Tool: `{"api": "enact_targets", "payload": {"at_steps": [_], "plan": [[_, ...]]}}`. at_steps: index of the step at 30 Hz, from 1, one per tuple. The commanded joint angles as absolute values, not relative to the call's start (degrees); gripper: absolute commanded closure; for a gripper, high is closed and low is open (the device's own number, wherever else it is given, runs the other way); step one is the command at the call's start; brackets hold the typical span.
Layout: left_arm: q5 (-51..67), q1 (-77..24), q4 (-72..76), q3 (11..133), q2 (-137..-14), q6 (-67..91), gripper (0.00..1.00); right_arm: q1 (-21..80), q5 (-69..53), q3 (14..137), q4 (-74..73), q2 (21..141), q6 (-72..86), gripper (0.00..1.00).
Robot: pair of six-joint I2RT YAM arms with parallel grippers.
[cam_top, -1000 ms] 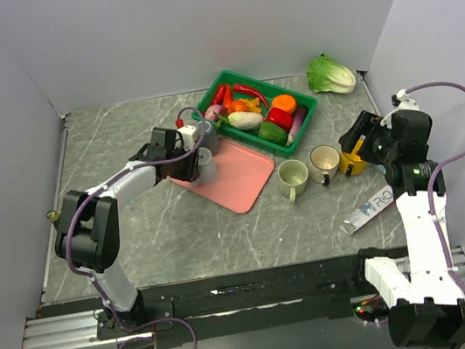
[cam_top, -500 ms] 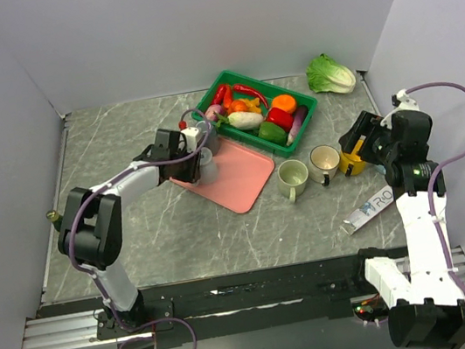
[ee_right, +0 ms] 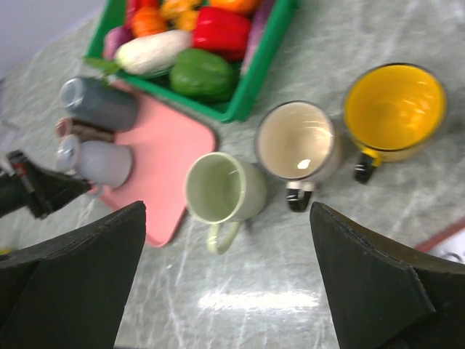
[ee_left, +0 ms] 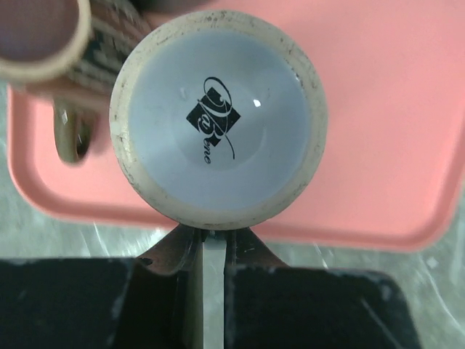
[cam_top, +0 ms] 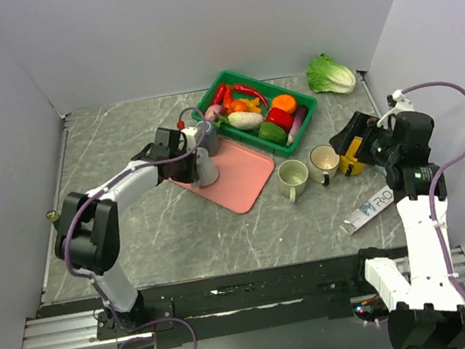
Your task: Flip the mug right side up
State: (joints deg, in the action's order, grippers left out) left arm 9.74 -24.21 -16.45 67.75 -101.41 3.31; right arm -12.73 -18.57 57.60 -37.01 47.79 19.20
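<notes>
A pale grey mug (cam_top: 204, 169) stands upside down on the pink tray (cam_top: 246, 177). In the left wrist view its base (ee_left: 218, 120) with a black logo faces the camera. My left gripper (ee_left: 205, 236) sits at the mug's near side, its fingers (ee_left: 163, 254) shut on a thin pale strip that looks like the mug's handle. In the top view the left gripper (cam_top: 186, 162) presses against the mug's left side. My right gripper (ee_right: 227, 207) hangs wide open above the table at the right, holding nothing, and shows in the top view as well (cam_top: 353, 142).
A grey mug (cam_top: 207, 134) and a brown one (ee_left: 43, 36) lie on the tray beside the pale mug. Upright green (ee_right: 218, 189), beige (ee_right: 296, 139) and yellow (ee_right: 394, 107) mugs stand right of the tray. A green bin (cam_top: 310, 115) of vegetables, a cabbage (cam_top: 330, 75) and a packet (cam_top: 370, 206) are nearby.
The left gripper has closed at the mug's side. The right gripper has opened wider and shifted slightly left.
</notes>
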Motion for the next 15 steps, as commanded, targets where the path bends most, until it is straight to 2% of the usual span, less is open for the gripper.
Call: {"api": "enact_targets", "payload": {"at_steps": [1,6,9,15], "plan": [[16.85,-25.31,-18.98,69.70,-91.59,7.64,0.99,-12.57,-28.81,57.92,-33.76,46.41,19.16,0.00],[26.17,-26.98,-18.81,69.96,-83.33,11.41,0.99,-12.04,-45.74,55.11,-22.72,44.30,24.06,0.00],[32.60,-27.68,-15.04,70.31,-78.67,16.06,0.99,-9.41,-50.96,52.83,-13.14,43.33,29.69,0.00],[34.73,-28.82,-0.46,71.89,-72.34,30.98,0.99,3.94,-49.14,52.38,-2.21,42.10,34.98,0.00]]}}
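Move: The upside-down grey mug is already in the left fingers, its middle about 4 cm right of them and 2 cm farther out, at their height. The brown mug stands some 7 cm ahead of this hand, the dark grey mug 10 cm ahead and 6 cm right. From the empty right hand the grey mug lies about 36 cm left, 13 cm ahead and 20 cm lower; the green mug stands 15 cm left and 6 cm ahead, the cream mug 6 cm left and 9 cm ahead, both 20 cm below. Up off the tray, mainly, with some draw back and to the right, the left arm carries the grey mug about 19 cm higher, keeping its pinch on the handle and rolling some 30 degrees so that the fingers swing towards the right. The right hand, jaws staying wide open, sweeps about 12 cm left and somewhat up over the standing mugs towards it, turning counter-clockwise. ##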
